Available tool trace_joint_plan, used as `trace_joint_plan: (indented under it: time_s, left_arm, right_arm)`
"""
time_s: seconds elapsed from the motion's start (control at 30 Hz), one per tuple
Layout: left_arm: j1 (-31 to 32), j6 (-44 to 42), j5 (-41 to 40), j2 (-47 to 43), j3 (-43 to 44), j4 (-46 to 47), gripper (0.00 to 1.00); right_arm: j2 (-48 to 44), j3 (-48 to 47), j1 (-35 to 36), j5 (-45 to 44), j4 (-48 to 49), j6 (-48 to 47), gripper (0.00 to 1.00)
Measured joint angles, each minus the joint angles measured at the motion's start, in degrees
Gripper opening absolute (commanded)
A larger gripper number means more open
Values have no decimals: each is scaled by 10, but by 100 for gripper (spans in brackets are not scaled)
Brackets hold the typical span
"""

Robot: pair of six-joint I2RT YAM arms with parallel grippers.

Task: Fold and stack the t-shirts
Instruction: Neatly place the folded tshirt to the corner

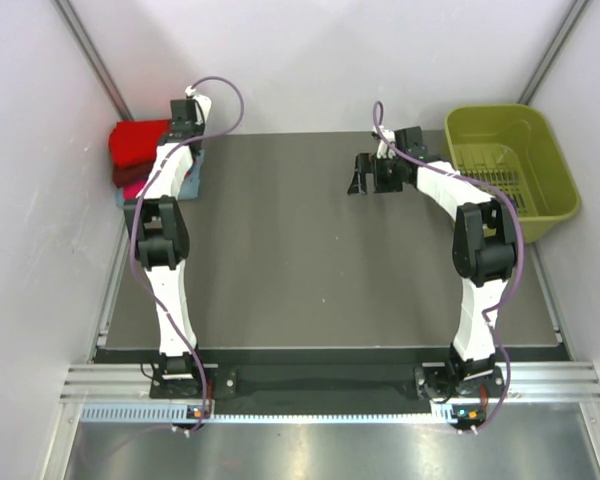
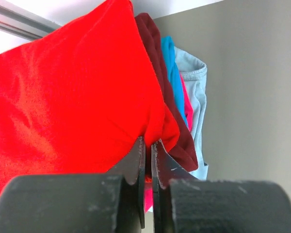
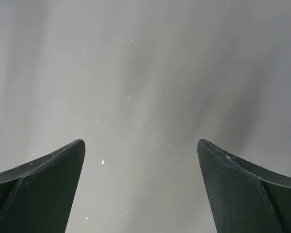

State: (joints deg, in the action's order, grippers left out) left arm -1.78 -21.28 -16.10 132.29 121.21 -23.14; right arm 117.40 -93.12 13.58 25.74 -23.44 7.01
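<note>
A bright red t-shirt (image 2: 72,97) lies on top of a stack at the table's far left corner (image 1: 140,140). Beneath it are folded maroon (image 2: 153,43), teal (image 2: 169,58), magenta-pink (image 2: 185,102) and pale blue (image 2: 196,82) t-shirts. My left gripper (image 2: 149,141) is shut on an edge of the red t-shirt, and the cloth's wrinkles run into its tips. In the top view that gripper (image 1: 180,125) sits over the stack's right side. My right gripper (image 1: 360,180) hovers open over bare table at the far middle, nothing between its fingers (image 3: 53,170).
An olive-green plastic basket (image 1: 555,170) stands at the far right corner of the dark table (image 1: 300,280). White walls close in on the left, back and right, and a metal rail runs along the near edge.
</note>
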Motion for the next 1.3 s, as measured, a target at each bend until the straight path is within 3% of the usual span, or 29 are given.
trace_joint_plan:
  time_s: [0.5, 0.57, 0.6, 0.73, 0.8, 1.07, 1.3]
  left_arm:
    - [-31, -1, -1, -106, -103, -23, 0]
    - [-32, -1, -2, -109, -103, -26, 21]
    - [-32, -4, -2, -109, -103, -27, 47]
    - [-27, 8, 3, -109, -94, -45, 72]
    - [-19, 14, 7, -109, -80, -52, 77]
    - [85, 111, 56, -181, -79, -38, 82]
    - [163, 260, 148, -279, -273, 4, 82]
  right_arm:
    - [3, -5, 6, -2, -1, -4, 100]
    - [6, -13, 6, -2, -1, -4, 100]
    - [7, -16, 7, -3, -1, -4, 100]
    - [7, -21, 11, -23, -1, -4, 100]
    - [7, -23, 14, -46, -2, -6, 100]
    - [-31, -24, 17, -229, -4, -33, 100]
    - [-95, -22, 21, -324, 3, -42, 100]
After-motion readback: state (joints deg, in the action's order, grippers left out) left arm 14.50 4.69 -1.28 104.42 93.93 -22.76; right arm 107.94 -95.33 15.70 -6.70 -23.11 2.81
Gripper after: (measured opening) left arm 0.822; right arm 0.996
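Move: The left fingers are shut on the near right corner of the folded red t-shirt; its middle lies some 7 cm left of this hand, 3 cm ahead and about 1 cm lower. The dark red garment beneath has its middle about 5 cm left, 3 cm ahead and 5 cm down; the folded jeans at the bottom lie about 5 cm left, 2 cm ahead and 10 cm down. From the right hand the t-shirt lies roughly 47 cm left, 14 cm ahead and a little higher. Keep the pinch and draw the t-shirt's corner back towards the robot about 5 cm, easing left and slightly up. Open the left fingers wide to let go, then lift and swing this gripper some 25 cm right, away from the stack, rolling its left side down about 30 degrees, coming back and sinking at the end. Meanwhile move the open right hand up and right. ##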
